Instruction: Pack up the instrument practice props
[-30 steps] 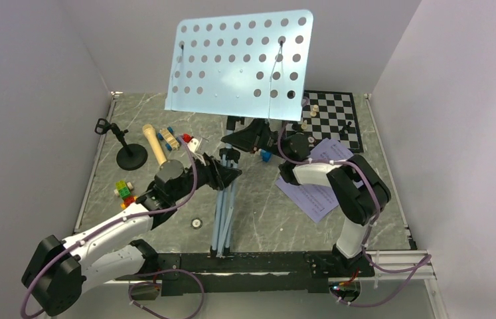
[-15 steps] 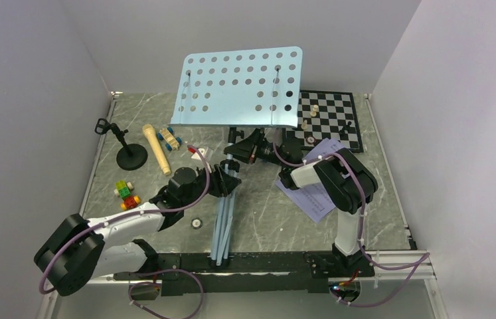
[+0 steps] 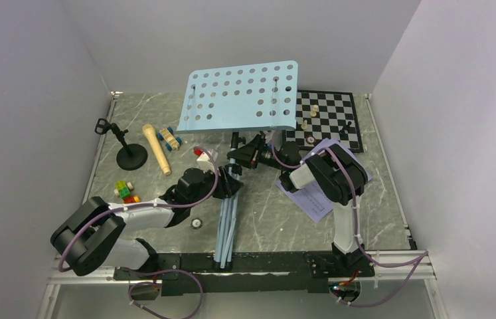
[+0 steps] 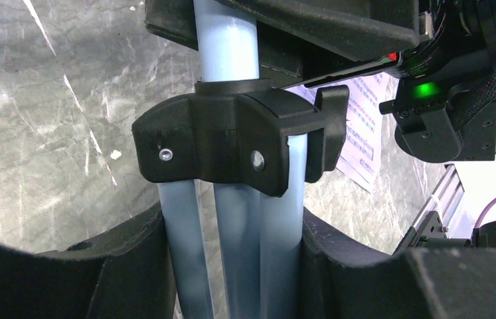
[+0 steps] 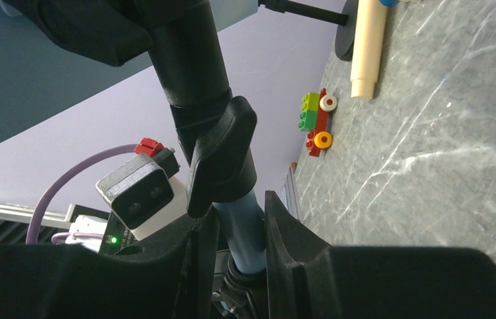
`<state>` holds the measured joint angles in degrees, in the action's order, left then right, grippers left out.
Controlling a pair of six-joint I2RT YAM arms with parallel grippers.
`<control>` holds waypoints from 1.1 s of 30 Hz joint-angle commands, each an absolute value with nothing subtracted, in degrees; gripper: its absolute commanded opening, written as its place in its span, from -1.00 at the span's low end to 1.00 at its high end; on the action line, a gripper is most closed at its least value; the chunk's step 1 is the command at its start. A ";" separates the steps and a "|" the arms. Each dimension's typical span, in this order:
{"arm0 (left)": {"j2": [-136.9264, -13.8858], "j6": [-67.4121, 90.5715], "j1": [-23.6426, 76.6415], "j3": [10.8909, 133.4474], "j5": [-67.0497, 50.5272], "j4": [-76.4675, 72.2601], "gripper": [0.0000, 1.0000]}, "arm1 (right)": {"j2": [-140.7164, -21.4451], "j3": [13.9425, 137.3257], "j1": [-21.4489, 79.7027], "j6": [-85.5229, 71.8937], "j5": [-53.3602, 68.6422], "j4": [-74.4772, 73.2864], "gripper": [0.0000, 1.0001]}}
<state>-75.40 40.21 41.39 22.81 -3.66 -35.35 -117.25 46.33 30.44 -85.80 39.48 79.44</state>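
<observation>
The light-blue perforated music stand leans over the middle of the table, with its tripod legs folded together and pointing at the near edge. My left gripper is shut on the bundled legs just below the black collar. Higher up, my right gripper is shut on the blue pole under a black clamp knob. Lavender sheet-music pages lie flat under the right arm. The tan microphone and the short black mic stand rest at the left.
A chessboard with a few pieces lies at the back right. A toy car sits beside the microphone, and small coloured blocks are nearer the front left. Walls close in the table on three sides.
The stand's perforated desk has dropped and tipped flatter toward the table. Both arms have followed, the left one sinking with the legs. Both grips are unchanged.
</observation>
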 commanded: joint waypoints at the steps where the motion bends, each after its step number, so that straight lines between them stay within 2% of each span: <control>1: -75.80 37.11 40.84 23.61 4.19 -45.82 -1.00 | -117.30 47.85 25.28 -90.54 32.96 98.27 -1.00; 23: -88.10 41.38 40.85 23.19 5.82 -53.60 -1.00 | -125.82 44.00 21.62 -91.68 33.59 98.13 -1.00; 33: -90.17 42.15 40.82 23.39 4.90 -55.00 -1.00 | -125.53 41.13 21.02 -92.35 33.22 96.74 -0.54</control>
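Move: Lying right beneath both hands is the bare tabletop to which the held music stand is being taken, some 10 cm below the left hand and 16 cm below the right. The blue block sits about 7 cm ahead and 11 cm to the right of the right hand; the music sheets are some 30 cm to its right, level with it. From the left hand, the small black disc lies roughly 11 cm left and 9 cm back. Lowering the folded music stand together, both hands keep their grips, the left on the bundled legs just below the collar, the right on the pole above it. The right sinks faster, almost 9 cm, drifting about 4 cm to the right and tipping some 15 degrees; the left goes down about 5 cm, fast at first and then nearly stopping. ##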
